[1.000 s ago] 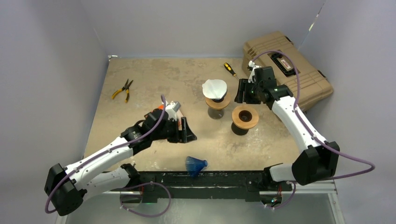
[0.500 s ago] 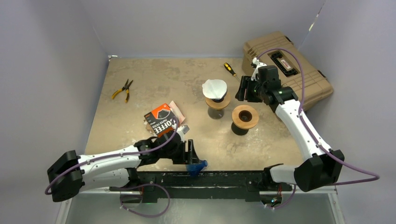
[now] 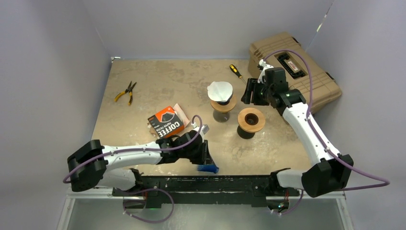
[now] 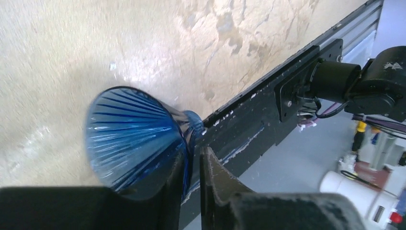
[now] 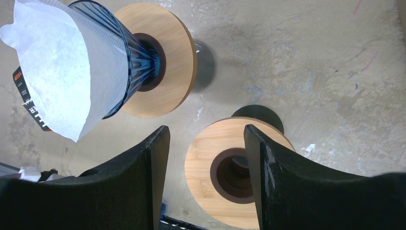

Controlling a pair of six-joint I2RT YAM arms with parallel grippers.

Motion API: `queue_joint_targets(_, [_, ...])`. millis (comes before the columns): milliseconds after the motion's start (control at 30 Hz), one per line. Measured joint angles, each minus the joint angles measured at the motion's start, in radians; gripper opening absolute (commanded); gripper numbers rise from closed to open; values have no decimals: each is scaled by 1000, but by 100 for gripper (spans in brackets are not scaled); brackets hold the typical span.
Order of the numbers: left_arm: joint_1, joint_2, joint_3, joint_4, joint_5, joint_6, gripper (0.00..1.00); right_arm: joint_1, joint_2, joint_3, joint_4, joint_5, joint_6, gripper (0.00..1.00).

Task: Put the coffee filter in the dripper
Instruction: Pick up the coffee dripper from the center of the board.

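A loose blue ribbed dripper lies on its side at the table's front edge. My left gripper pinches its wall, one finger inside the cone and one outside; in the top view the left gripper sits just above it. A white paper coffee filter sits in a second blue dripper on a wooden stand. My right gripper hangs open above an empty wooden stand, beside the filtered dripper, holding nothing.
An orange and black coffee filter box lies left of centre with a loose paper behind it. Pliers lie far left, a screwdriver at the back, a tan case back right. A black rail runs along the front edge.
My left arm swung from the filter box down to the front edge and its jaws closed on the blue dripper, which shifted right. The right gripper has barely moved.
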Motion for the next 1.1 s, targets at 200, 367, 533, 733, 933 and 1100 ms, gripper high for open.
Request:
queue_joint_targets(200, [-2, 39, 163, -168, -69, 165, 0, 0, -23, 0, -10, -3, 4, 65])
queue_joint_targets(367, [-2, 50, 301, -311, -153, 353, 0, 0, -54, 2, -13, -20, 5, 69])
queue_joint_targets(533, [-2, 50, 413, -409, -223, 539, 0, 0, -86, 3, -13, -72, 7, 74])
queue_joint_targets(733, [-2, 46, 447, -453, -243, 782, 0, 0, -132, -6, 1, -167, 11, 80])
queue_joint_targets(933, [-2, -4, 444, -434, -192, 1036, 0, 0, -176, -63, 45, -272, 10, 83])
queue_joint_targets(1100, [-5, -58, 433, -363, -73, 1225, 0, 0, -175, -120, 76, -369, 2, 82])
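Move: The loose blue coffee dripper is right at the left fingers, its rim between them and its middle some 3 cm to the right and 1 cm ahead. From this hand the bare spool stands about 14 cm ahead, 16 right and 6 up; the filter box lies 17 ahead, 18 left. From the right hand the dripper is roughly 22 cm back, 14 left, 16 below, the bare spool 10 back, 1 left, 9 below. The left hand shuts its fingers on the dripper's rim and lifts it about 12 cm, also carrying it some 6 cm forward off the board's near edge, while the wrist rolls about 70 degrees clockwise around the fingers, which keep pointing right and down. Meanwhile the empty right hand comes back and to the left, about 5 cm each way, towards the lifted dripper, first rising some 5 cm and then starting to sink, turning counter-clockwise and spreading its fingers wider. ##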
